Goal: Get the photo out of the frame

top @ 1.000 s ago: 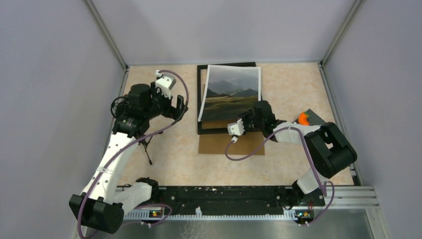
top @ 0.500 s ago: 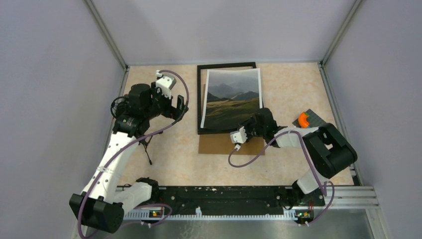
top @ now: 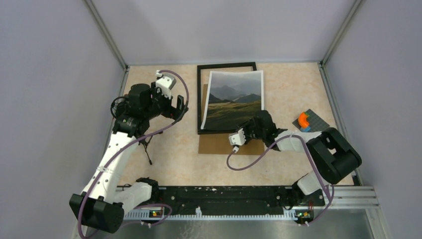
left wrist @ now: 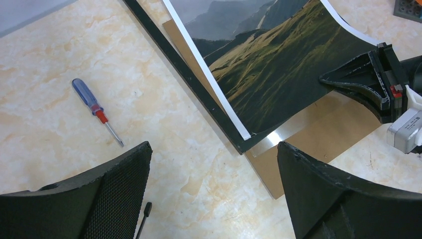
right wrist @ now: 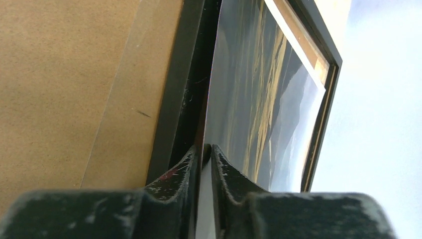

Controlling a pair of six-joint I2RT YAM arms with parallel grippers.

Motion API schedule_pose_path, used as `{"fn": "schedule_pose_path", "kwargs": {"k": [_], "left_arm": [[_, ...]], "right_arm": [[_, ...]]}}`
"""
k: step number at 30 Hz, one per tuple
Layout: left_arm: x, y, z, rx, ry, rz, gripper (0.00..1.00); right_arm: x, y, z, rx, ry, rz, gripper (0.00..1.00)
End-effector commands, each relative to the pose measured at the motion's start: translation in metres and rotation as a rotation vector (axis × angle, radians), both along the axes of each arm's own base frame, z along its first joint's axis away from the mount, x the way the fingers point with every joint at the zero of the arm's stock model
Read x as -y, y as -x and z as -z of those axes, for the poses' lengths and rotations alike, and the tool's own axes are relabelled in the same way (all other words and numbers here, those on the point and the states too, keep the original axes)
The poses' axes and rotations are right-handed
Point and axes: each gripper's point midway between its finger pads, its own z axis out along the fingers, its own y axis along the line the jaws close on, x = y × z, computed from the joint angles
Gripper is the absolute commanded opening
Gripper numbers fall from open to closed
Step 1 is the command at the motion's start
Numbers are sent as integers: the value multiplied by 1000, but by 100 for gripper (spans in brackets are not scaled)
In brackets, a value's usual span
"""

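The photo [top: 234, 99], a mountain and green-hill print with white edges, lies slanted over the black frame [top: 200, 99], its right side overhanging the border. My right gripper [top: 255, 123] is at the photo's near right corner. In the right wrist view its fingers [right wrist: 179, 172] stand a narrow slit apart, and the near edge of the photo [right wrist: 259, 99] runs into that slit beside the frame [right wrist: 169, 114]. My left gripper [top: 180, 107] hovers open to the left of the frame. It holds nothing, and bare table shows between its fingers [left wrist: 124, 189].
A loose brown backing board [top: 219, 144] sticks out under the frame's near edge. On the left lie a blue-handled screwdriver [left wrist: 94, 109] and a thin black tool [left wrist: 144, 219]. An orange block on a grey plate [top: 304, 119] sits at the right, and the enclosure walls stand close.
The photo has come down from a lifted curl to lie flatter over the frame and shifted right. My right gripper moved nearer and lower, and its fingers loosened a little. The left arm stayed still.
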Motion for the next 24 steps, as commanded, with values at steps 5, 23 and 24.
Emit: {"fn": "schedule_pose_path", "kwargs": {"k": [5,23,24], "left_arm": [[-1,-4,-14,55,-7,5,99],[16,-16,-5,-65,-30,117,99],[16,-17,-7,-63,-33,122,99]], "right_arm": [[-5,-25,-37,58,-56,61,47],[-6,76,-105,-363,-69,81,80],[-7,76,-117,-377,-108,106,80]]}}
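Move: The right fingers still have the photo's near edge between their tips; the photo's middle lies about 9 cm ahead of that hand, 4 cm to its left and some 4 cm lower. The black frame's middle is about 10 cm ahead and 6 cm left, about 4 cm below, and the brown board's middle, partly under the frame, 2 cm ahead and 4 cm left. From the left hand the photo's middle is roughly 10 cm ahead, 18 cm right and 24 cm down. Up and back, after first easing about 2 cm forward, the right hand rises some 7 cm and draws back from the photo's middle, while its fingers spread wide, let go of the near edge and tip down about 15 degrees. The left hand, open and empty, eases a couple of centimetres forward, down and to the right towards the photo. ##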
